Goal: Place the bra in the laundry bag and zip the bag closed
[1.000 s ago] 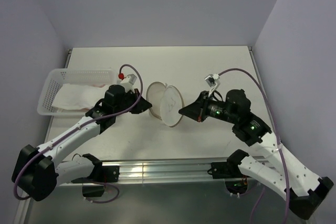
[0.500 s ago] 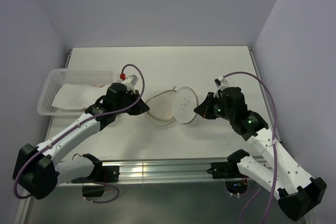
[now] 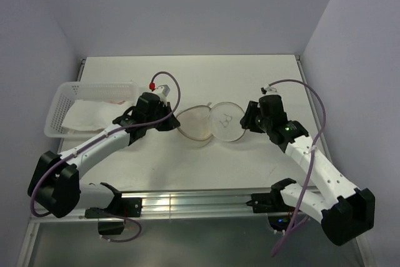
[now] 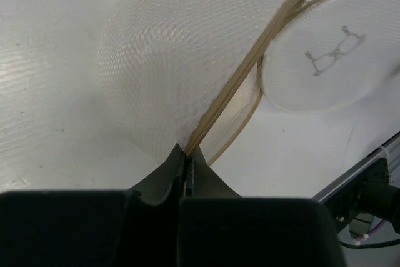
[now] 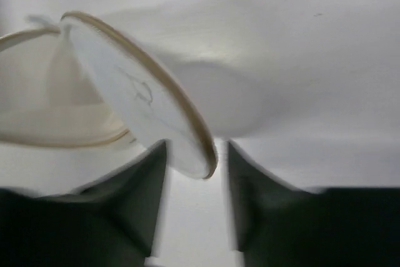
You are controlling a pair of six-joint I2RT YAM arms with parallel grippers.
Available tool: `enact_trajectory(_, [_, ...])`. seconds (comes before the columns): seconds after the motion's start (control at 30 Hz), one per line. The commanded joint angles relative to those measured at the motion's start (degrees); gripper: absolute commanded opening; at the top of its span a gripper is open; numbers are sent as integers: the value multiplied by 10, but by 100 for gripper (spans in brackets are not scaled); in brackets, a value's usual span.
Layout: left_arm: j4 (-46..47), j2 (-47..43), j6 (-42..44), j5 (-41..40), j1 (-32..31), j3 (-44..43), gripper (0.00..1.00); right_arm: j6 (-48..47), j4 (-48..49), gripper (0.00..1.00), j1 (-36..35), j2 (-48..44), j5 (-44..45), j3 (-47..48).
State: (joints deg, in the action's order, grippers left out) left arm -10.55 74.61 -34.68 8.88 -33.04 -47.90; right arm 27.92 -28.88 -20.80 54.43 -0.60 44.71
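Note:
The laundry bag point(image 3: 195, 124) lies open at mid-table, its mesh half point(image 4: 169, 73) on the left. Its lid point(image 3: 226, 121), with a small dark mark, is folded out to the right. My left gripper point(image 3: 171, 122) is shut on the bag's tan zipper rim point(image 4: 215, 114), and its jaws point(image 4: 185, 156) pinch the rim's near end. My right gripper point(image 3: 248, 119) stands open at the lid's right edge. In the right wrist view the lid's rim point(image 5: 187, 120) hangs between the fingers point(image 5: 196, 149) with a gap on each side. The bra point(image 3: 94, 115) lies pale in the basket.
A white perforated basket point(image 3: 62, 101) stands at the left edge of the table, just behind my left arm. The side walls close in on both flanks. A metal rail point(image 3: 200, 203) runs along the near edge.
My right gripper has opened and let go of the lid. The lid swung out to the right and the bag spread open. The left gripper shifted slightly right, still gripping the rim.

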Motion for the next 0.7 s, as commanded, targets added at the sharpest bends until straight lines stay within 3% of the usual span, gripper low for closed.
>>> enact_trajectory(0.0, [25, 20, 21, -21, -2, -31, 0, -21, 49, 58, 5, 24, 146, 20])
enact_trajectory(0.03, [32, 26, 22, -20, -3, -34, 0, -20, 53, 61, 5, 29, 144, 21])
enact_trajectory(0.1, [34, 43, 27, -19, -2, -41, 0, -18, 84, 77, 4, 22, 128, 11])
enact_trajectory(0.33, [57, 70, 29, -53, -3, -60, 1, -13, 156, 79, -31, -16, 9, -38])
enact_trajectory(0.4, [61, 77, 26, -66, -3, -65, 14, -16, 155, 79, -39, -4, 9, -44])
enact_trajectory(0.47, [62, 84, 27, -77, -3, -72, 35, -14, 170, 79, -44, 3, 9, -56])
enact_trajectory(0.5, [59, 88, 28, -84, -3, -77, 57, -11, 180, 78, -47, 1, -16, -66])
enact_trajectory(0.6, [42, 78, 26, -117, -3, -91, 76, -5, 219, 78, -58, -16, -24, -80])
enact_trajectory(0.67, [33, 63, 24, -146, -3, -93, 80, -2, 240, 78, -64, -27, -29, -90])
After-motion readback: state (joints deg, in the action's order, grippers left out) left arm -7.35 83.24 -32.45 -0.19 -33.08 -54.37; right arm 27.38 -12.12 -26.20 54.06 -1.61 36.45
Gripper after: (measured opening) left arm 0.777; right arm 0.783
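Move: From the left hand, still pinching the near-left rim of the laundry bag, the bag's open mouth is centred some 7 cm to the right, 2 cm ahead and 3 cm lower; the lid lies about 19 cm right and 2 cm ahead, the basket roughly 33 cm left, 7 cm ahead and 8 cm below. From the right hand, the lid's centre is around 7 cm left and 2 cm ahead, with the bag mouth some 19 cm left and 2 cm ahead. The right hand finishes opening wide around the lid's right edge and comes free of it, easing forward and right at first, then sweeping back about 6 cm to the left towards the bag, rising and then dipping a few centimetres. The left hand carries the bag's rim forward, sinking slightly, then spreads its fingers wide late on and lets go while still drifting forward, about 5 cm in all, with a slight rise at the end. ##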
